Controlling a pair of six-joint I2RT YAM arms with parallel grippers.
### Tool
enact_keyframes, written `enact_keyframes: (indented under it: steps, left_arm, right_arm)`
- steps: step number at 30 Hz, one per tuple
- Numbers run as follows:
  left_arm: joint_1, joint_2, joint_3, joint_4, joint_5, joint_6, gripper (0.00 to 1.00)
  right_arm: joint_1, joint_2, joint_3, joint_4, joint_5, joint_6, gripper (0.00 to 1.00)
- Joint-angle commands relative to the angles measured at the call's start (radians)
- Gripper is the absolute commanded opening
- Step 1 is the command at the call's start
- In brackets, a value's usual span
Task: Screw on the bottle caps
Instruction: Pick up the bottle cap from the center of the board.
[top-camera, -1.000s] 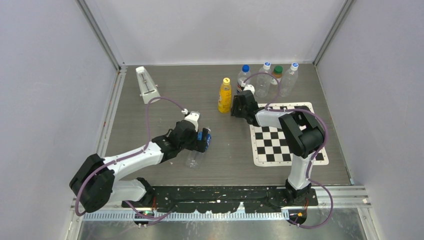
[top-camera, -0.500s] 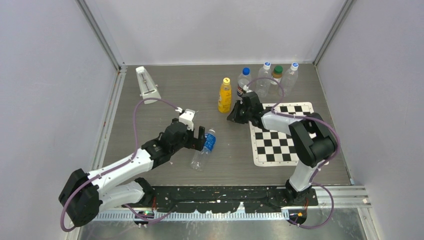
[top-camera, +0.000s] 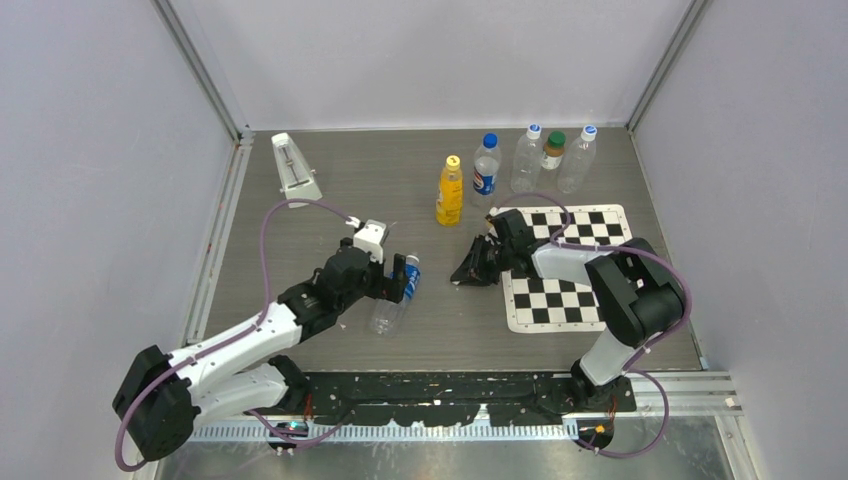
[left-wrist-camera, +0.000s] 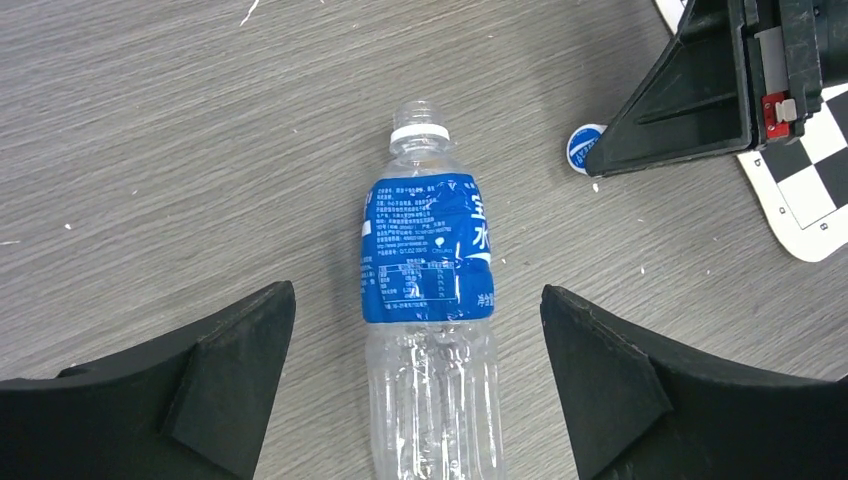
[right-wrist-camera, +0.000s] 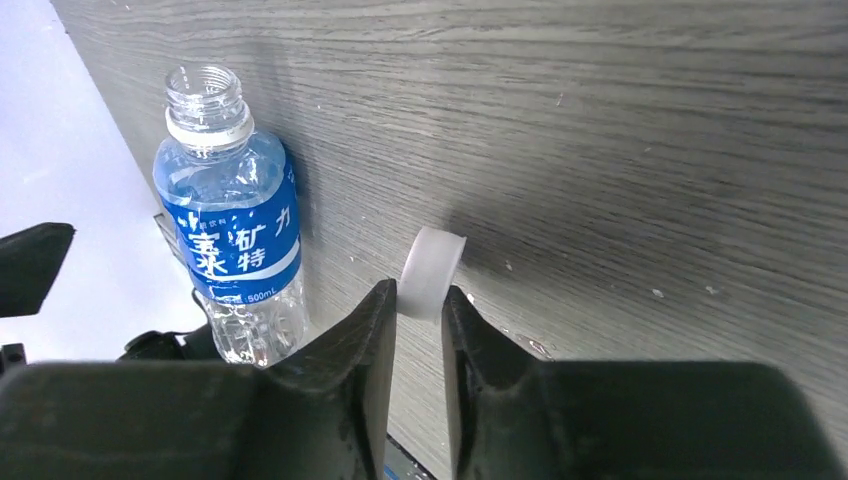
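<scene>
A clear bottle (top-camera: 393, 298) with a blue label lies on its side, its open neck (left-wrist-camera: 419, 118) without a cap. My left gripper (left-wrist-camera: 415, 300) hangs open over its body, one finger on each side, apart from it. My right gripper (right-wrist-camera: 420, 295) is shut on a small white bottle cap (right-wrist-camera: 432, 270), pinched edge-on between the fingertips. In the left wrist view that cap (left-wrist-camera: 582, 148) shows blue print on its face, just right of the bottle's neck. From the right wrist the bottle (right-wrist-camera: 232, 235) lies left of the cap.
Along the back stand a yellow bottle (top-camera: 450, 190), a blue-capped bottle (top-camera: 485, 165), two clear bottles (top-camera: 527, 158) (top-camera: 578, 158) and a green-capped one (top-camera: 553, 150). A checkerboard mat (top-camera: 590, 225) lies at the right, a white wedge-shaped object (top-camera: 295, 170) at the back left.
My right gripper has swung from the standing bottles forward and left, to beside the lying bottle's neck. My left gripper rose a little and stayed over the bottle.
</scene>
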Motion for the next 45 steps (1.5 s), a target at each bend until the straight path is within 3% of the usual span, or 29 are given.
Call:
enact_keyframes:
  steps: [1,7,11,16,22,29,34,41,45]
  left_arm:
    - [0.007,-0.037,0.013,-0.064,-0.02,-0.057,0.97]
    - [0.007,-0.021,0.113,-0.31,-0.074,-0.184,1.0]
    - [0.007,-0.02,0.157,-0.422,-0.103,-0.238,1.0]
    - [0.006,-0.038,0.161,-0.456,-0.06,-0.274,1.0]
    - [-0.021,-0.012,0.207,-0.463,-0.051,-0.32,0.98]
    - [-0.176,0.237,0.435,-0.475,-0.178,-0.255,0.95]
    - [-0.244,0.482,0.597,-0.446,-0.213,-0.22,0.84]
    - [-0.249,0.74,0.789,-0.432,-0.224,-0.206,0.56]
    - [-0.247,0.852,0.86,-0.439,-0.229,-0.197,0.48]
  right_arm:
    - [-0.006,-0.003,-0.063,0.027,-0.023,0.039,0.33]
    - [-0.027,-0.108,-0.121,-0.086,0.06,0.021,0.74]
    - [-0.031,-0.237,-0.138,-0.197,0.116,-0.001,0.88]
    - [-0.031,-0.393,-0.141,-0.319,0.19,-0.052,0.92]
    - [-0.031,-0.569,-0.122,-0.284,0.193,-0.031,0.99]
    - [-0.032,-0.706,-0.166,-0.259,0.26,-0.088,1.0]
    - [-0.033,-0.82,-0.151,-0.343,0.408,-0.122,1.0]
    - [-0.033,-0.91,-0.159,-0.439,0.628,-0.149,1.0]
    - [-0.032,-0.941,-0.169,-0.468,0.67,-0.168,1.0]
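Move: The right hand already pinches the white cap at its fingertips, about 1 cm below and 1 cm left of the hand point, just over or on bare table. From there the lying blue-label bottle's middle is roughly 13 cm left and 2 cm back, and the checkered board's left edge about 9 cm right and 4 cm ahead. From the empty left hand the cap lies some 7 cm ahead, 12 cm right and 10 cm below, the bottle about 4 cm ahead, straight in line, 8 cm below. The right hand spreads its fingers wide and lets go of the cap at the table, drawing back some 4 cm and rightward, then rising about 12 cm and going on right over the board's edge, clear of the cap, its fingers tilting up nearly 30 degrees. Meanwhile the left hand first eases back and left about 3.5 cm, then sweeps roughly 17 cm right, with some forward travel and a late descent, towards the cap, its fingers tipped further down and closing from wide to half open without reaching the cap. ##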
